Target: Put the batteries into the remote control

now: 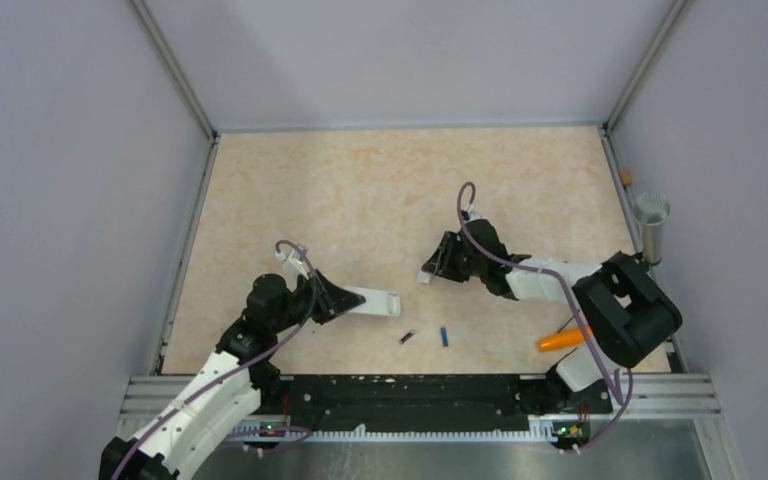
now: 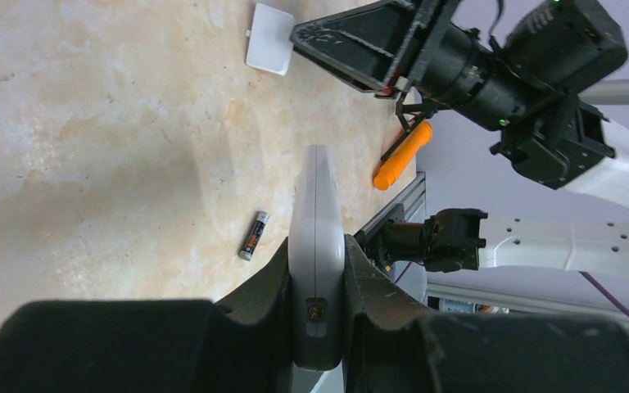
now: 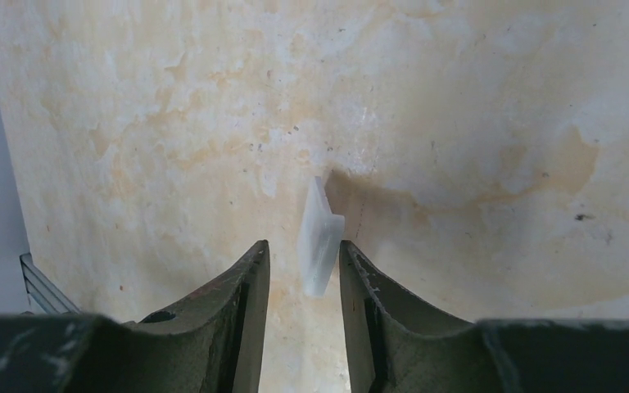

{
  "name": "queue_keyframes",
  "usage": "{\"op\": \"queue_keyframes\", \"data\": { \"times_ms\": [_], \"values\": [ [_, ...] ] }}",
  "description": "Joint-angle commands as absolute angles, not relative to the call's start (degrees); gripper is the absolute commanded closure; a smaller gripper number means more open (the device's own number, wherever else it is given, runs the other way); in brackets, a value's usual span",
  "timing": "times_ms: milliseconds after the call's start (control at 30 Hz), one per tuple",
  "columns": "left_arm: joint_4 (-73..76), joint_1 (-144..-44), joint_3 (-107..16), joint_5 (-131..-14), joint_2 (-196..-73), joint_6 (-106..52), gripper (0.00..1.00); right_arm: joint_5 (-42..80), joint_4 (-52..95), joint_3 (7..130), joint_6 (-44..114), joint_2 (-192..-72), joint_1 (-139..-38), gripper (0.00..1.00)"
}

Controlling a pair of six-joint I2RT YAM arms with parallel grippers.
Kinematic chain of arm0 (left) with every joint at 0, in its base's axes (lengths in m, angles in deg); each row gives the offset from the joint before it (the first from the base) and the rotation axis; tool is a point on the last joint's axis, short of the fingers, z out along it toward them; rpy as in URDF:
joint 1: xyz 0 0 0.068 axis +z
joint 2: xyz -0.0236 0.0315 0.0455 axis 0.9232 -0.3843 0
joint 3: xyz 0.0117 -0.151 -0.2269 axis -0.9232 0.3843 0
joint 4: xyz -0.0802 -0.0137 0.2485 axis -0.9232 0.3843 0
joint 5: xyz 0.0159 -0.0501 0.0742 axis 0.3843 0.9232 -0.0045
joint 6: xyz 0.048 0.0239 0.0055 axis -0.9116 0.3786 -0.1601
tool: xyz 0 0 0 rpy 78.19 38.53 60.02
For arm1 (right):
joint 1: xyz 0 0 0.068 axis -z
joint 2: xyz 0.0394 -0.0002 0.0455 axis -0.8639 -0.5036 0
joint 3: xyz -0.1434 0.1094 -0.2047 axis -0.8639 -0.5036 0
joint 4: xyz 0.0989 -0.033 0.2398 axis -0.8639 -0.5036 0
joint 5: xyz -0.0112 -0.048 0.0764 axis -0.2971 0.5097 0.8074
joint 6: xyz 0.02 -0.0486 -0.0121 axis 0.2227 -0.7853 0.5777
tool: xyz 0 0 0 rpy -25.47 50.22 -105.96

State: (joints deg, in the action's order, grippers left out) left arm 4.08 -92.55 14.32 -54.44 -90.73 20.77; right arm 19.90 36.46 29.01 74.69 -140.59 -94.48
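My left gripper (image 1: 348,300) is shut on the white remote control (image 1: 378,301), which sticks out to the right, low over the table. In the left wrist view the remote (image 2: 317,221) stands on edge, clamped between both fingers (image 2: 317,250). The dark battery (image 1: 407,337) and the blue battery (image 1: 444,336) lie side by side on the table in front of it. The dark battery (image 2: 253,235) also shows left of the remote. My right gripper (image 1: 436,266) is open, with a small white cover plate (image 3: 319,237) loose between its fingers (image 3: 303,246), near the right one.
An orange tapered object (image 1: 563,340) lies at the near right by the right arm's base. A grey cylinder (image 1: 651,215) stands at the table's right edge. Metal rails and walls bound the tabletop on three sides.
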Motion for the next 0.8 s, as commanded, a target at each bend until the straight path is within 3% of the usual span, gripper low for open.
{"op": "queue_keyframes", "data": {
  "times_ms": [0, 567, 767],
  "values": [
    [-4.8, -92.3, 16.9, -53.5, -92.4, 24.4, 1.00, 16.4, 32.3, 28.6, 73.2, -134.7, -94.1, 0.64],
    [-15.1, -92.4, 22.8, -56.9, -106.3, 27.0, 1.00, 15.1, 19.7, 26.0, 65.4, -121.8, -99.2, 0.61],
    [-7.0, -92.4, 19.5, -57.8, -108.5, 21.8, 0.75, 13.1, 15.0, 26.2, 64.4, -121.0, -103.3, 0.61]
  ]
}}
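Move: The blue battery lies on the table about 14 cm back from the right hand, 4 cm to its right and 3 cm below. The black battery is level with it and some 9 cm farther left. The battery cover, just released, is right at the fingertips, 1 cm left and 2 cm down. From the left hand, the table top its remote is lowered to is about 12 cm straight below; the black battery lies 12 cm right and 4 cm back. The remote, still gripped by the left hand with its open battery bay showing, goes about 7 cm straight down towards the table, its free end dipping some 10 degrees more. The cover is left behind: the right hand, fingers already apart, rises about 3 cm while edging right, then sweeps back about 6 cm towards the blue battery. ##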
